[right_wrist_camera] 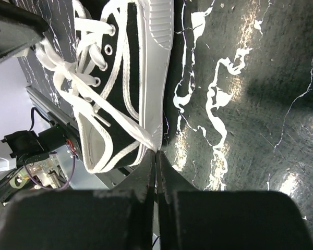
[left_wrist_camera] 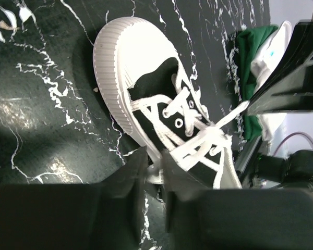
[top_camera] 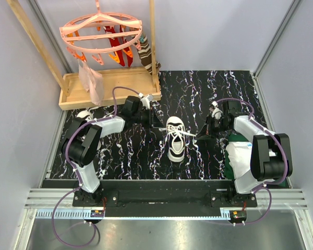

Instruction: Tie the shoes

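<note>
One black canvas shoe (top_camera: 176, 140) with a white toe cap lies mid-table, toe toward the back, its white laces crossed and drawn out to both sides. My left gripper (top_camera: 159, 122) is at its left side. In the left wrist view the shoe (left_wrist_camera: 130, 57) fills the middle, and the left gripper (left_wrist_camera: 154, 156) stands slightly open with a bit of lace (left_wrist_camera: 153, 176) lying in the narrow gap. My right gripper (top_camera: 201, 136) is to the shoe's right. In the right wrist view the right gripper (right_wrist_camera: 156, 152) is shut on a taut lace (right_wrist_camera: 120, 122) that runs from the shoe (right_wrist_camera: 120, 78).
A wooden tray stand (top_camera: 109, 86) sits at the back left, with a pink clip hanger (top_camera: 101, 34) and a striped sock (top_camera: 145, 52) above it. A white-and-green cloth (top_camera: 240, 156) lies by the right arm. A small white rounded object (top_camera: 85, 113) shows behind the left arm.
</note>
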Controlling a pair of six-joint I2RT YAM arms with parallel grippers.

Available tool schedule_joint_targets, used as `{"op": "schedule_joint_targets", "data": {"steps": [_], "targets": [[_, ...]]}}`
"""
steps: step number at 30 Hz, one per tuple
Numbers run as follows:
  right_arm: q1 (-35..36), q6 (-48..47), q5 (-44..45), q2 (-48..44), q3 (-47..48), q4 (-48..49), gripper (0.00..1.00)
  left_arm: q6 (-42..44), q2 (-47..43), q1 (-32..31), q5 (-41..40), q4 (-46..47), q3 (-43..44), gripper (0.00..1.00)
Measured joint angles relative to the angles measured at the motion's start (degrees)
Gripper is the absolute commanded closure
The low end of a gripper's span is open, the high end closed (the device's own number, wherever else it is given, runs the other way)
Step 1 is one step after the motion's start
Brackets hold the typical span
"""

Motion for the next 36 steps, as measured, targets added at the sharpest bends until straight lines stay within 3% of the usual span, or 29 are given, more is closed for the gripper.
{"op": "schedule_joint_targets", "data": {"steps": [1, 6, 9, 14, 17, 18, 21, 27, 36], "targets": [[0.02, 0.0, -0.17, 0.15, 0.15, -0.02, 0.87, 0.24, 0.0, -0.13, -0.04, -0.02, 0.0, 0.58], [0.2, 0.13, -2.86, 2.19, 2.51, -0.44, 0.47, 0.83, -0.11, -0.76, -0.15, 0.26, 0.0, 0.43], [0.52, 0.55, -4.5, 2.34, 5.11, -0.79, 0.36, 1.07, -1.03, -1.09, -0.07, 0.24, 0.0, 0.33], [1.27, 0.9, -6.14, 1.95, 11.37, -0.55, 0.19, 3.89, -6.38, -1.49, -0.13, -0.17, 0.02, 0.27], [1.31, 0.48, -6.29, 0.35, 14.05, -0.57, 0.05, 8.44, -12.2, -1.6, -0.59, -2.19, 0.04, 0.23], [1.31, 0.15, -6.32, -0.37, 14.64, -0.79, 0.02, 10.56, -14.51, -1.6, -0.96, -2.8, 0.02, 0.18], [1.44, -2.49, -6.03, -3.65, 17.16, -2.4, 0.0, 17.42, -22.64, -1.64, -2.25, -4.76, -0.66, 0.01], [1.64, -9.55, -2.08, -12.5, 19.43, -6.51, 0.0, 29.2, -37.2, -1.05, -5.86, -15.5, 0.7, 0.01], [0.24, -16.61, 9.94, -26.34, 12.52, -12.61, 0.0, 37.97, -43.06, 6.88, -10.47, -39.01, 6.75, 0.01]]}}
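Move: The shoe's bow knot sits some 6 cm right of the left hand, about 1 cm nearer the base and slightly below it; from the right hand it is roughly 9 cm left and 3 cm ahead, slightly below. The folded towel lies about 24 cm right of the right hand and 9 cm back. The wooden tray's middle is about 22 cm left of the left hand and 18 cm ahead, near table height. The bow's two loops, still held stretched out either side of the knot, are let go as both grippers open wide, and both hands rise away from the shoe. The left climbs about 20 cm, then swings 12 cm left and slightly back; the right lifts about 16 cm, first easing forward, then coming back and slightly right. Both wrists tilt upward some 40 degrees. ##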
